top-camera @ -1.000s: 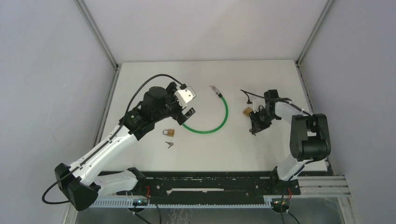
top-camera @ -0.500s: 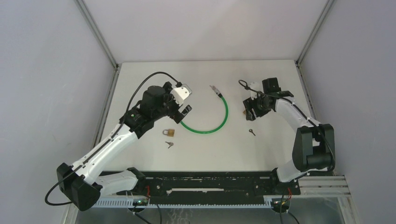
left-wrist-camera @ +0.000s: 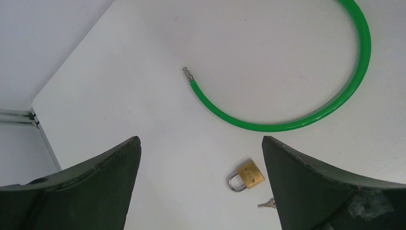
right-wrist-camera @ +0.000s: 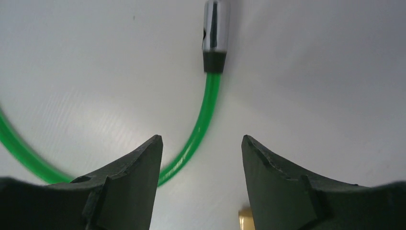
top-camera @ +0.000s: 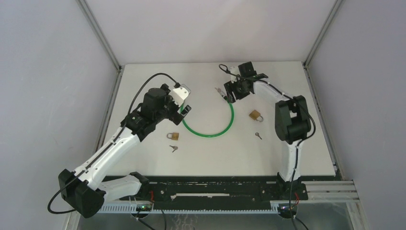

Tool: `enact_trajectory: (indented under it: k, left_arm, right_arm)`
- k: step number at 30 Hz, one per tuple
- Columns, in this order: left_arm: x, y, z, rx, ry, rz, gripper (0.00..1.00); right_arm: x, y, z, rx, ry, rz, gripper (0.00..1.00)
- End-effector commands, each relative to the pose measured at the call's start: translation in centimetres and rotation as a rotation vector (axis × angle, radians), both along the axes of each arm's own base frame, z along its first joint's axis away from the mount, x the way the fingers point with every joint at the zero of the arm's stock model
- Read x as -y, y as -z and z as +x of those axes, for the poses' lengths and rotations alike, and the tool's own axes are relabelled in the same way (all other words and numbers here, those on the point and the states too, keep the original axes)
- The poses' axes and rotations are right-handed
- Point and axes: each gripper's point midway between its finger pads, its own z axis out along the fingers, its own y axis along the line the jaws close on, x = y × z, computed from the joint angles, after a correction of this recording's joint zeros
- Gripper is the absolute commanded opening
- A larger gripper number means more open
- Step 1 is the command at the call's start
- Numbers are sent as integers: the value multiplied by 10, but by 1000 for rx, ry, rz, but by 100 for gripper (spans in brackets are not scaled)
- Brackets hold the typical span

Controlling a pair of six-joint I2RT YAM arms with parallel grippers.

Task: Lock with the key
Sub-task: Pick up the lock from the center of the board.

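A green cable (top-camera: 225,125) lies curved mid-table, its metal tip (right-wrist-camera: 213,33) toward the far side. One brass padlock (top-camera: 173,136) with a key (top-camera: 173,148) lies left of it. Another padlock (top-camera: 255,115) and key (top-camera: 258,135) lie to the right. My left gripper (top-camera: 184,103) hovers open above the cable's left end (left-wrist-camera: 187,74); the left padlock (left-wrist-camera: 246,175) and key (left-wrist-camera: 268,204) show between its fingers. My right gripper (top-camera: 231,95) is open over the cable (right-wrist-camera: 206,115) just behind the metal tip, holding nothing.
Grey walls enclose the white table (top-camera: 287,158) on three sides. A black rail (top-camera: 215,187) runs along the near edge by the arm bases. A sliver of brass (right-wrist-camera: 245,220) shows under the right finger.
The right gripper opened, left its key on the table beside the right padlock, and swung up and left to the cable's metal tip. The left arm drifted slightly left.
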Motion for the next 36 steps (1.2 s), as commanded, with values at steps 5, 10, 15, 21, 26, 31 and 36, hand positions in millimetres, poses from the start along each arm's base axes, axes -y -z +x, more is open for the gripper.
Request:
enact_trajectory:
  k: [5,10,15,21,26,31,36]
  left_arm:
    - [-8,0,-7,-2,-20,-66,100]
    - [-10,6,-7,-18,-25,-73,100]
    - [-8,10,-8,-29,-18,-79,100]
    - [-7,9,-7,-26,-18,-84,100]
    - [-8,9,-7,-27,-21,-88,100]
    - [-8,8,-8,-24,-24,-96,100]
    - [-9,8,-6,-22,-37,-98,100]
  right_arm:
    - [-30,15,48,-37,54,-3,65]
    - [-35,30,59,-54,39,-30,63]
    - [-40,39,62,-66,19,-65,60]
    - [-45,42,67,-50,9,-89,54]
    - [-45,46,64,-49,8,-127,46]
    - [-40,47,61,-35,16,-167,42]
    - [-39,44,65,-10,17,-184,33]
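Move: The silver lock lies about 7 cm ahead of the right hand, 5 cm to its left and 6 cm below, with its keys in the far end, another 4 cm out and 3 cm farther left. The right padlock stands some 5 cm back and 12 cm to the right of this hand, with the loose key about 17 cm back and 12 cm right. From the left hand, the lock is roughly 19 cm ahead, 17 cm right and 21 cm below. The right hand's fingers come down astride the silver lock's black collar and close from wide to about half that gap, pinching its sides at the end. Getting there takes it about 6 cm forward, 6 cm down and 4 cm left; it then nearly holds its place while closing, the wrist rolling some 10 degrees, its left side dipping. The left hand, open and empty, sinks about 2 cm. ##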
